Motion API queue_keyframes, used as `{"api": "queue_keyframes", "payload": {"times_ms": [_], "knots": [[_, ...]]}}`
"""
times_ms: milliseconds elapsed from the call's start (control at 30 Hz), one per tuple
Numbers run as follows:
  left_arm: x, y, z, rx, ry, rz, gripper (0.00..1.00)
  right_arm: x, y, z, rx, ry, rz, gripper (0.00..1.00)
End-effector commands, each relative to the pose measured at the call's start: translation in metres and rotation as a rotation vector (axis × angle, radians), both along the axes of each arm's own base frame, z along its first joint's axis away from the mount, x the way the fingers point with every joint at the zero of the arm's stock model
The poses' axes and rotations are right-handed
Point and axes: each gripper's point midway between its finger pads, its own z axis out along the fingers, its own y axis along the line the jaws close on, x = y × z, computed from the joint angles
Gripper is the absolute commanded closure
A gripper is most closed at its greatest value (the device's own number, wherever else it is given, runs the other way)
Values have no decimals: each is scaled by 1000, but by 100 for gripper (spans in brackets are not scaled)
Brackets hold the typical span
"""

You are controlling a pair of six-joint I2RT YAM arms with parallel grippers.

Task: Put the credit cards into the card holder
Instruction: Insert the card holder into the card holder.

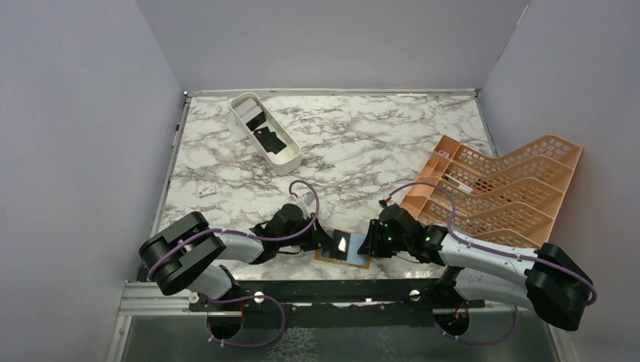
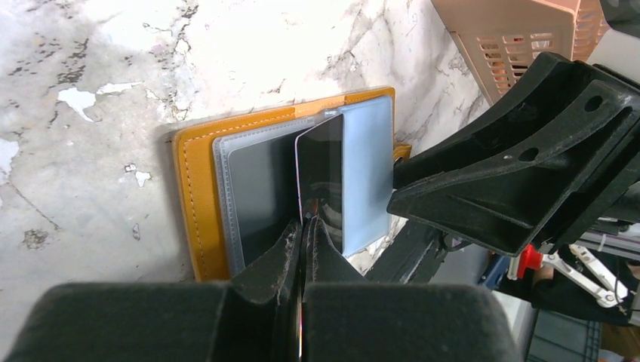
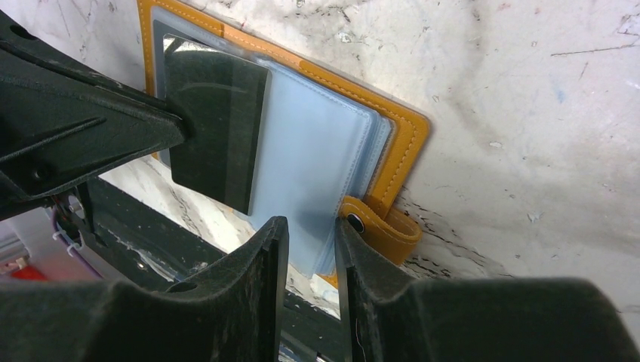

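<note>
The orange-tan card holder [image 1: 323,255] [image 2: 198,204] [image 3: 400,143] lies open at the table's near edge, between both arms. My left gripper [image 1: 326,240] [image 2: 303,225] is shut on one edge of a black credit card [image 2: 321,170] [image 3: 215,128]. The card stands tilted over the holder's clear inner sleeves, beside a pale blue panel [image 2: 367,166] [image 3: 309,166]. My right gripper [image 1: 370,243] [image 3: 311,226] is open. Its fingers straddle the near edge of that blue panel, next to the holder's snap tab [image 3: 381,226]. More black credit cards [image 1: 268,132] lie in the white tray.
A long white oval tray [image 1: 243,113] stands at the back left. A large orange lattice rack [image 1: 498,188] fills the right side, close behind my right arm. A small white scrap [image 1: 205,191] lies near the left edge. The table's front edge runs just below the holder.
</note>
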Motion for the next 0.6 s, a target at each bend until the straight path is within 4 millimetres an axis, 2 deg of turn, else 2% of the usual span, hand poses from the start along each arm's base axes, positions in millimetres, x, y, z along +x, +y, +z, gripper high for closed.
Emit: {"api": "queue_keyframes", "payload": {"times_ms": [0, 133, 233, 400, 567], "knots": [[8, 6, -11, 65, -62, 18, 100, -3, -7, -6, -26, 8, -17, 66], [3, 1, -10, 52, -33, 6, 100, -3, -7, -5, -23, 9, -19, 66], [1, -3, -7, 42, -31, -1, 93, -3, -4, -2, -11, 15, -17, 66], [0, -10, 2, 18, -40, -18, 84, 2, -3, 15, 13, -15, -44, 67], [-1, -14, 5, 13, -52, -30, 76, 10, -20, 23, -30, -42, -145, 67]]}}
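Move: The left hand, shut on the black card's left edge, has the blue pocket it is feeding about 7 cm to its right, 2 cm back and 2 cm lower. The card's middle is some 3 cm to its right and 1 cm back, and the grey pocket is almost under it. From the right hand, whose fingertips are at the blue pocket's outer side, that pocket's middle lies about 3 cm left, 1 cm back and 1 cm down, the card some 7 cm left and level. The left hand stays low over the holder and opens its fingers from shut to about a fifth, letting go of the card's edge while easing about 1 cm right towards the blue pocket and a little back, so that the two tips straddle the card's near end. The right hand first keeps still with its fingertips on the pocket's outer side, then late on lifts off by about 1.5 cm, drifting slightly left with its finger gap unchanged. ##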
